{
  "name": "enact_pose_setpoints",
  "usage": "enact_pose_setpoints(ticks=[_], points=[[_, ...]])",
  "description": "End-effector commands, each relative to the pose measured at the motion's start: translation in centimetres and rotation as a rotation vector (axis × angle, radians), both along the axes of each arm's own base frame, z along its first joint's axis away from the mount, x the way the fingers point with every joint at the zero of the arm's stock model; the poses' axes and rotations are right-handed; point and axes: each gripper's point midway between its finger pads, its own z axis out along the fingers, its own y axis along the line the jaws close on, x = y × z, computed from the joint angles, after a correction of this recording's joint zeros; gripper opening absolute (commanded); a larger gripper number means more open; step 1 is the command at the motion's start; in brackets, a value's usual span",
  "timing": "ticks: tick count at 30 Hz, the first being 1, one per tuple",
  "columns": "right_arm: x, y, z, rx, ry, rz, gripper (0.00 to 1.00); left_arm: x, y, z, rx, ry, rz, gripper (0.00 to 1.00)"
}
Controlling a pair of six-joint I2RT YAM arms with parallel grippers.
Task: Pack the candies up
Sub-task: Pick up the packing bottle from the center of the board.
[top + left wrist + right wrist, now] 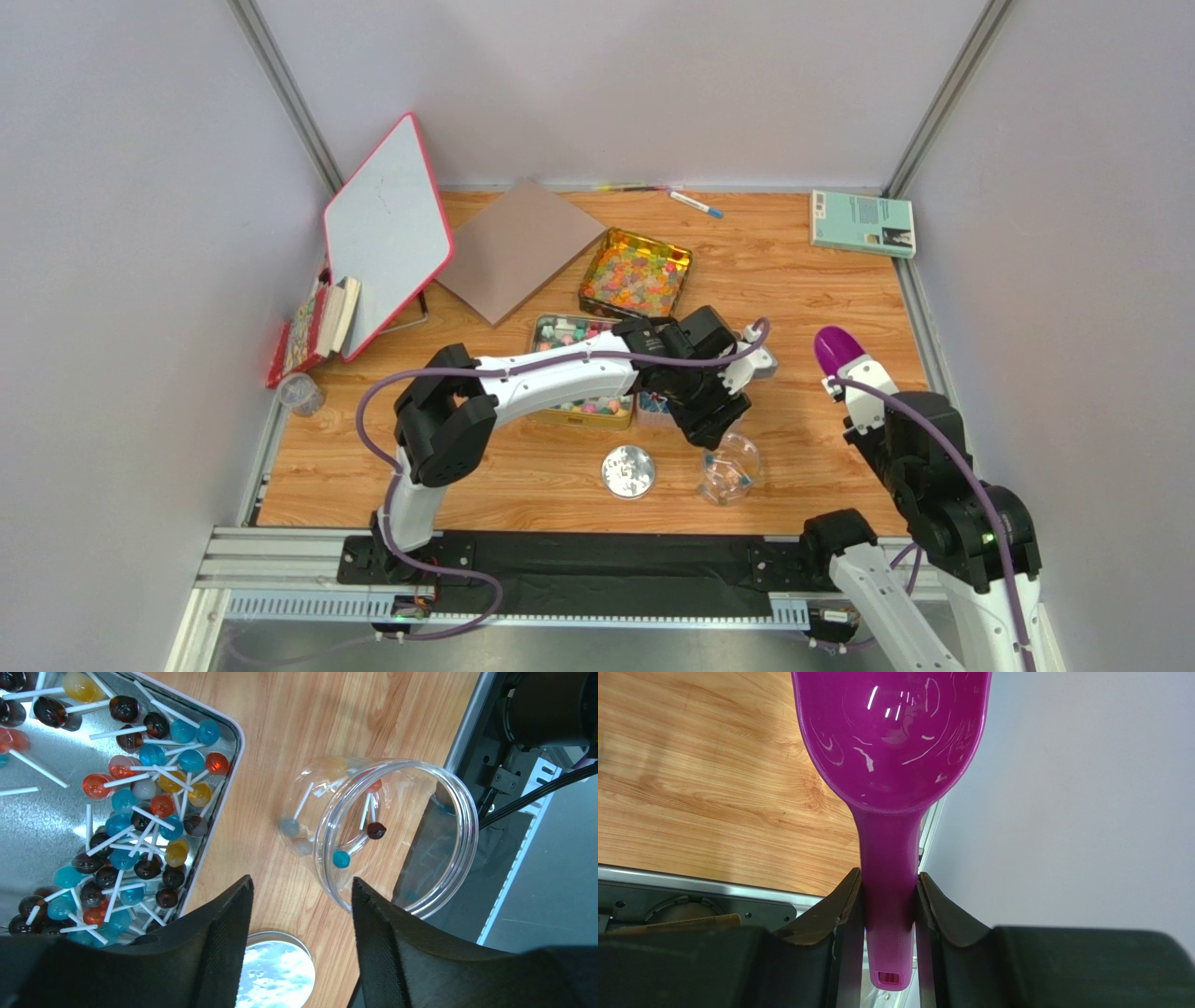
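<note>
Candies fill a gold tray (pixel 634 275) and a second tin (pixel 567 336) partly hidden under my left arm. In the left wrist view, lollipop candies (pixel 133 812) lie heaped in a metal tray (pixel 235 738). Beside it stands a clear jar (pixel 460 805) with several lollipops (pixel 342 858) inside. My left gripper (pixel 300 882) hovers open and empty over the wood between tray and jar, just above the jar (pixel 730 471) in the top view. My right gripper (pixel 889 875) is shut on the handle of the empty purple scoop (pixel 892 735), held at the table's right edge (pixel 838 347).
The jar's round metal lid (pixel 629 472) lies left of the jar. A tilted whiteboard (pixel 386 231), brown cardboard (pixel 512 249), books (pixel 316 325) and a small cup (pixel 298 395) sit at the left. A teal book (pixel 861 221) and pens (pixel 694 205) lie at the back.
</note>
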Motion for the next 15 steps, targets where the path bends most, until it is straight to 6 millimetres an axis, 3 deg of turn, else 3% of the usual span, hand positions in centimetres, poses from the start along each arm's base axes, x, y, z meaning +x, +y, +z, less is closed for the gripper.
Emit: enact_pose_setpoints(ticks=[1,6,8,13,15], points=[[-1.2,-0.6,-0.6,-0.004,0.018,-0.043,0.0,-0.1,-0.6,0.8,-0.008,-0.035,-0.02,0.56],[-1.3,-0.7,-0.4,0.003,0.005,-0.049,0.0,0.1,0.0,0.7,0.01,-0.069,-0.022,0.36],[-1.3,-0.7,-0.5,0.0,0.007,-0.049,0.0,0.1,0.7,0.3,0.028,-0.087,-0.031,0.33],[-1.2,-0.7,-0.7,-0.003,0.005,-0.039,0.0,-0.3,3.4,0.3,0.083,-0.12,-0.056,0.2],[-1.0,-0.6,-0.8,-0.002,0.004,-0.038,0.0,-0.2,4.7,0.3,0.112,-0.159,-0.068,0.09]])
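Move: The clear packing bottle stands close beside the left hand, its middle about 4 cm back, 3 cm to the right and some 5 cm below, the near rim already between the open fingers. The silver lid lies about 12 cm left and 5 cm back from the hand, 10 cm lower; the lollipop tin is roughly 8 cm ahead and 3 cm left. From the right hand, the bottle is some 18 cm left, about level fore and aft, and 15 cm lower. The bottle's near rim gets pinched as the left fingers close from well open to nearly shut, one finger on either side of its wall, with the hand almost still. Once they are mostly closed, the hand sets off left, about 2 cm, sinking some 1.5 cm and drawing the bottle along towards the silver lid. The right hand stays put and keeps its grip on the purple scoop. ##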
